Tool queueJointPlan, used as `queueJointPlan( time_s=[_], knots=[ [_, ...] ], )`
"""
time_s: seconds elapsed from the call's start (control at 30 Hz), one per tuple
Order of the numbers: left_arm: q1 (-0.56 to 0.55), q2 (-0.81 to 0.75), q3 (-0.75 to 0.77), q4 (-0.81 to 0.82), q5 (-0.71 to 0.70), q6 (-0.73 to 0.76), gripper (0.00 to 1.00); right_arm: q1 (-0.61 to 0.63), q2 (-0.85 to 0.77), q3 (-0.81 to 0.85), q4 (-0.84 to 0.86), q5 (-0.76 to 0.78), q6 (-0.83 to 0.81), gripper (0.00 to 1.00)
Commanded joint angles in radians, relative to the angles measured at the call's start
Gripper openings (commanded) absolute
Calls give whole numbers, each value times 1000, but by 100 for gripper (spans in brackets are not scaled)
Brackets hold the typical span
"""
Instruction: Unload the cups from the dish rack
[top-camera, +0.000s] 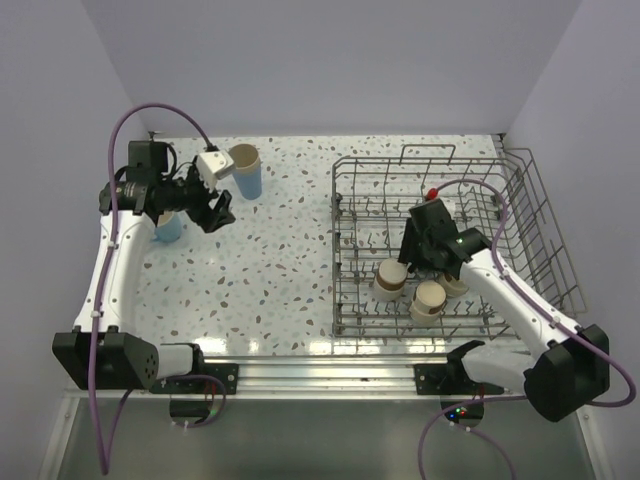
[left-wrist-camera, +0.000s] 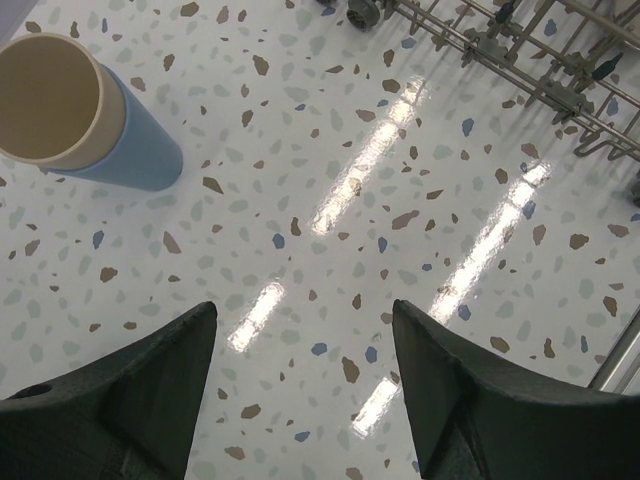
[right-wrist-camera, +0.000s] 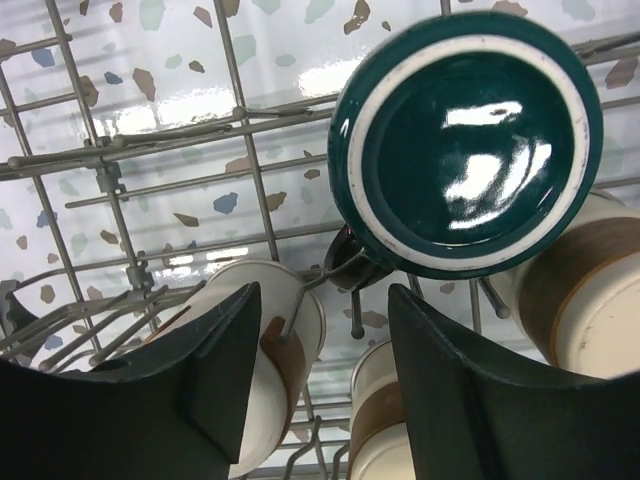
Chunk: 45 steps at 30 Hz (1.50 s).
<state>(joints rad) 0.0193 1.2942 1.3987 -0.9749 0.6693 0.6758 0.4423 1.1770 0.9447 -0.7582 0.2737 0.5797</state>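
Note:
The grey wire dish rack fills the right side of the table. My right gripper hangs inside it, open, its fingertips just above an upside-down dark teal mug whose handle sits between and below them. Short beige-and-brown cups lie on the tines around it, seen from above as cups. My left gripper is open over bare table. A beige tumbler stands nested in a light blue tumbler just beyond the gripper.
A second light blue cup stands on the table at the left, partly hidden by my left arm. The rack's near-left corner shows in the left wrist view. White walls close in the table on three sides.

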Motion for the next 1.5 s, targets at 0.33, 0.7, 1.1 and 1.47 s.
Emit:
queueJointPlan(
  time_s=[0.33, 0.7, 1.1, 1.47],
  knots=[
    [4, -32, -29, 25, 62, 80, 75, -2, -39, -147, 188, 277, 353, 53],
    [4, -32, -26, -8, 78, 120, 75, -2, -8, -193, 214, 377, 348, 18],
    [7, -26, -13, -27, 75, 122, 75, -4, -14, -155, 261, 378, 229, 0],
    [5, -15, 0, -4, 81, 85, 75, -4, -183, -96, 247, 360, 151, 0]
  ],
)
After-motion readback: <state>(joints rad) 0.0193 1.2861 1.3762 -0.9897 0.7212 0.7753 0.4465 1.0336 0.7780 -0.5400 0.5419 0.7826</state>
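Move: The right hand, fingers partly open, is over the rack; the upside-down green cup sits about 5 cm ahead, 5 cm to its right and 3 cm lower, its handle on the side nearer the hand. A cream cup is roughly 4 cm left and 2 cm back, another 6 cm back and 4 cm right, a third about 11 cm right and level. From the left hand the green cup lies some 46 cm right, level and 16 cm lower. The right hand works forward and to its right by about 3 cm each while sinking about 2.5 cm towards the green cup's handle, turning clockwise some 20 degrees and tipping its fingertips up a little as it goes. The fingers close from partly open and pinch the handle, then keep that hold as the hand rises nearly 4 cm from its lowest point, drawing slightly back on the way. ##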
